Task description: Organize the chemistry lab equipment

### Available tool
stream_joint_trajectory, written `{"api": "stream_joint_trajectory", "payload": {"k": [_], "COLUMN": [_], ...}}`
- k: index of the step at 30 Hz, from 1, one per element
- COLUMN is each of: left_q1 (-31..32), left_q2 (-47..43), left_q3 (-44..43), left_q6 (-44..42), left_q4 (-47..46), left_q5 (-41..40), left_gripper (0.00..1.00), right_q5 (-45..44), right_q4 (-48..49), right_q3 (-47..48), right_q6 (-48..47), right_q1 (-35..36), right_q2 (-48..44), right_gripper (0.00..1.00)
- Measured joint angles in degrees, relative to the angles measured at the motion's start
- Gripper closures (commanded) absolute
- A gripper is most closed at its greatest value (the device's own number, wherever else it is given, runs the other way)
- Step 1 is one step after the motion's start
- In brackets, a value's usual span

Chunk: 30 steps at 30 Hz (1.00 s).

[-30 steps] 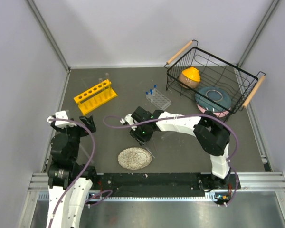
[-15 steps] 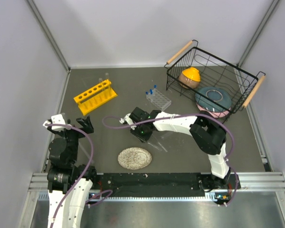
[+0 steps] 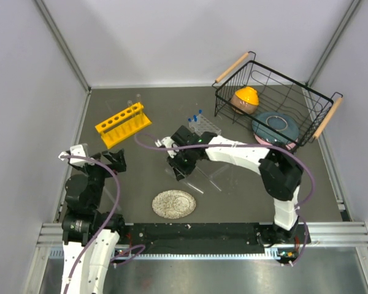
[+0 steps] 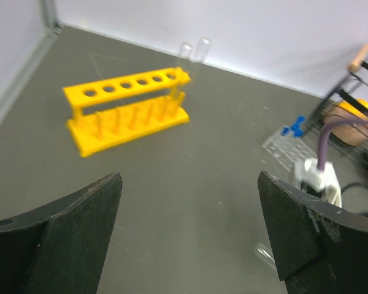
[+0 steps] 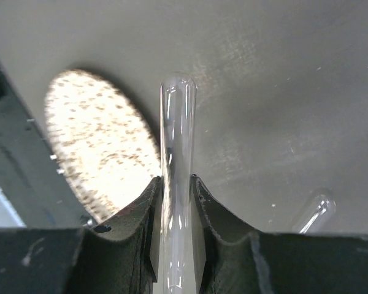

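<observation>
My right gripper (image 5: 176, 184) is shut on a long clear test tube (image 5: 176, 122), which sticks out past the fingertips above the table. In the top view the right gripper (image 3: 183, 166) hangs over mid-table. Another test tube (image 5: 316, 214) lies on the table to its right. The yellow six-hole rack (image 3: 122, 124) stands at the back left, with two clear tubes (image 4: 193, 52) at its far end. A small clear rack with blue-capped vials (image 3: 203, 127) sits behind the right gripper. My left gripper (image 4: 190, 184) is open and holds nothing, at the near left (image 3: 113, 162).
A round speckled disc (image 3: 173, 204) lies near the front edge, just below the right gripper. A black wire basket (image 3: 319, 113) with dishes fills the back right corner. The right arm's purple cable (image 3: 148, 147) loops over the table's middle.
The right jaws have closed on the test tube and moved slightly toward the back with it. The left arm shifted a little and its jaws stayed wide.
</observation>
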<state>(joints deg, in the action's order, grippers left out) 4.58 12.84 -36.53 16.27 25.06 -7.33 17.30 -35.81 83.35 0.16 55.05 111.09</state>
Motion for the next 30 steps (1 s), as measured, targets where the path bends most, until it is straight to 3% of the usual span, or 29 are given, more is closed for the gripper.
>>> {"api": "stream_joint_trajectory", "payload": {"k": [7, 11, 15, 23, 30], "left_q1": [0.0, 0.0, 0.3, 7.0, 19.4], "left_q2": [0.4, 0.8, 4.2, 8.3, 16.5], "left_q3": [3.0, 10.1, 15.4, 16.9, 19.5], "left_q6": [16.6, 31.1, 41.2, 49.8, 52.9], "left_q4": [0.2, -7.9, -13.9, -23.5, -32.9], "left_q5": [16.7, 30.7, 38.6, 40.8, 35.8], "left_gripper": [0.01, 0.01, 0.04, 0.12, 0.36], "right_q5": [6.7, 9.8, 13.2, 18.6, 20.2], "right_q4": [0.9, 2.1, 3.2, 3.7, 4.2], "right_q3": [-1.5, -4.3, -6.6, -8.0, -8.0], "right_q6": [1.2, 1.2, 1.4, 3.0, 3.4], "right_q1": [-5.1, -7.3, -7.4, -7.4, -5.1], "right_q2": [-12.9, -19.8, -23.0, -23.4, -23.4], "right_gripper": [0.82, 0.82, 0.82, 0.82, 0.82]}}
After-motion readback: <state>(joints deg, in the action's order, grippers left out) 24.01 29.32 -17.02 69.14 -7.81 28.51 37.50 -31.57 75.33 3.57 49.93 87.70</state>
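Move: Right of the left hand by about 24 cm and 21 cm lower, roughly level with it fore and aft, is the test tube already pinched crosswise in the right fingers. The yellow rack stands about 22 cm ahead of the left hand and 4 cm to its left, 24 cm below. For the right hand, the waiting left gripper is some 25 cm to its left and 21 cm up; the speckled plate lies 11 cm back and 3 cm left, a loose tube 12 cm right and level, both 5 cm below. Bringing both hands together for a handover, the right hand keeps its pinch on the tube and lifts it about 14 cm, its left side tipping up some 25 degrees, then eases back 4 cm. The left hand sweeps 20 cm right and sinks 6 cm, swinging its fingers clockwise to point forward-right while its left side rolls down, and begins to close around the tube's rounded end. ##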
